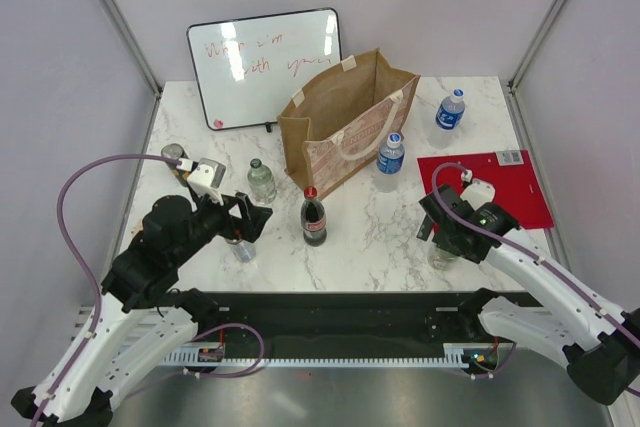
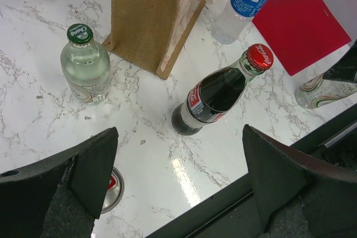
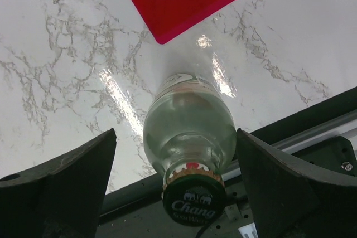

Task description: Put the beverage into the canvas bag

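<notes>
The tan canvas bag (image 1: 345, 117) stands open at the back centre, its woven side also in the left wrist view (image 2: 148, 15). A clear green-capped Chang bottle (image 3: 189, 126) stands between the spread fingers of my right gripper (image 3: 175, 132), which is open with a gap to the glass showing only on the left. From above, that bottle (image 1: 441, 256) stands near the front edge under the right gripper (image 1: 437, 232). My left gripper (image 2: 179, 133) is open over bare marble, short of a dark cola bottle (image 2: 215, 96) with a red cap. In the top view this gripper (image 1: 252, 222) is left of the cola bottle (image 1: 313, 217).
A second Chang bottle (image 1: 261, 180) stands left of the bag. Two blue-labelled water bottles (image 1: 390, 154) (image 1: 451, 109) stand to its right. A red folder (image 1: 490, 187) lies at right, a whiteboard (image 1: 265, 67) leans at the back, and a small can (image 2: 111, 188) sits beneath the left finger.
</notes>
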`<act>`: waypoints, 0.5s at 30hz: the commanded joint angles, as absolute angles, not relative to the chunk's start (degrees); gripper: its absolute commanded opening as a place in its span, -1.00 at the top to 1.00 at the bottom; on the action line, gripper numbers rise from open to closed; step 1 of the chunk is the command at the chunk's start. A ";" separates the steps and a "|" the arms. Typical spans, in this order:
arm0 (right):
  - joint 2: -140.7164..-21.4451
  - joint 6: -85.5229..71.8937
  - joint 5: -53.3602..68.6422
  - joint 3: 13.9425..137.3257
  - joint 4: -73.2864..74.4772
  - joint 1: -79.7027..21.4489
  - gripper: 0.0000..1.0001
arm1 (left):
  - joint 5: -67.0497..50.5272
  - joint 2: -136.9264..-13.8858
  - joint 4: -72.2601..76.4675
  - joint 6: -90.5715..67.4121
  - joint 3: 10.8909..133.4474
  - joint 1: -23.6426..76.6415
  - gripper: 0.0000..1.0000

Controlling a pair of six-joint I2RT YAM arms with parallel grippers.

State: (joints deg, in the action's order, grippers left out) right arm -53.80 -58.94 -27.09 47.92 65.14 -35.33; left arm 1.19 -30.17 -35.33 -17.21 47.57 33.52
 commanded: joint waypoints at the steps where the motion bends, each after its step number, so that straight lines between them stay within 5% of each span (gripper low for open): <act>1: -54.84 -60.91 -29.26 46.06 62.32 -35.24 -0.89 | 2.02 -29.79 -32.52 -14.68 47.46 33.66 -0.97; 10: -55.63 -57.40 -33.04 42.28 57.40 -35.24 -0.68 | 1.85 -29.53 -32.34 -14.50 47.29 33.66 -0.97; 15: -52.83 -51.52 -27.70 39.64 48.53 -35.42 -0.36 | 2.02 -29.53 -32.26 -14.50 47.11 33.66 -0.97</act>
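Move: The green-capped soda bottle stands almost between the right hand's open fingers, its middle about 2 cm ahead, 1 cm right and 4 cm below. From that hand, the red folder's middle is some 19 cm ahead and 12 cm right; the Pocari bottle 23 cm ahead, 12 cm left; the Coke bottle 8 cm ahead, 27 cm left. For the left hand, the soda bottle lies level, about 39 cm right and 18 cm below. The right hand sinks about 2.5 cm around the soda bottle, its fingers closing partway onto the bottle's sides. ##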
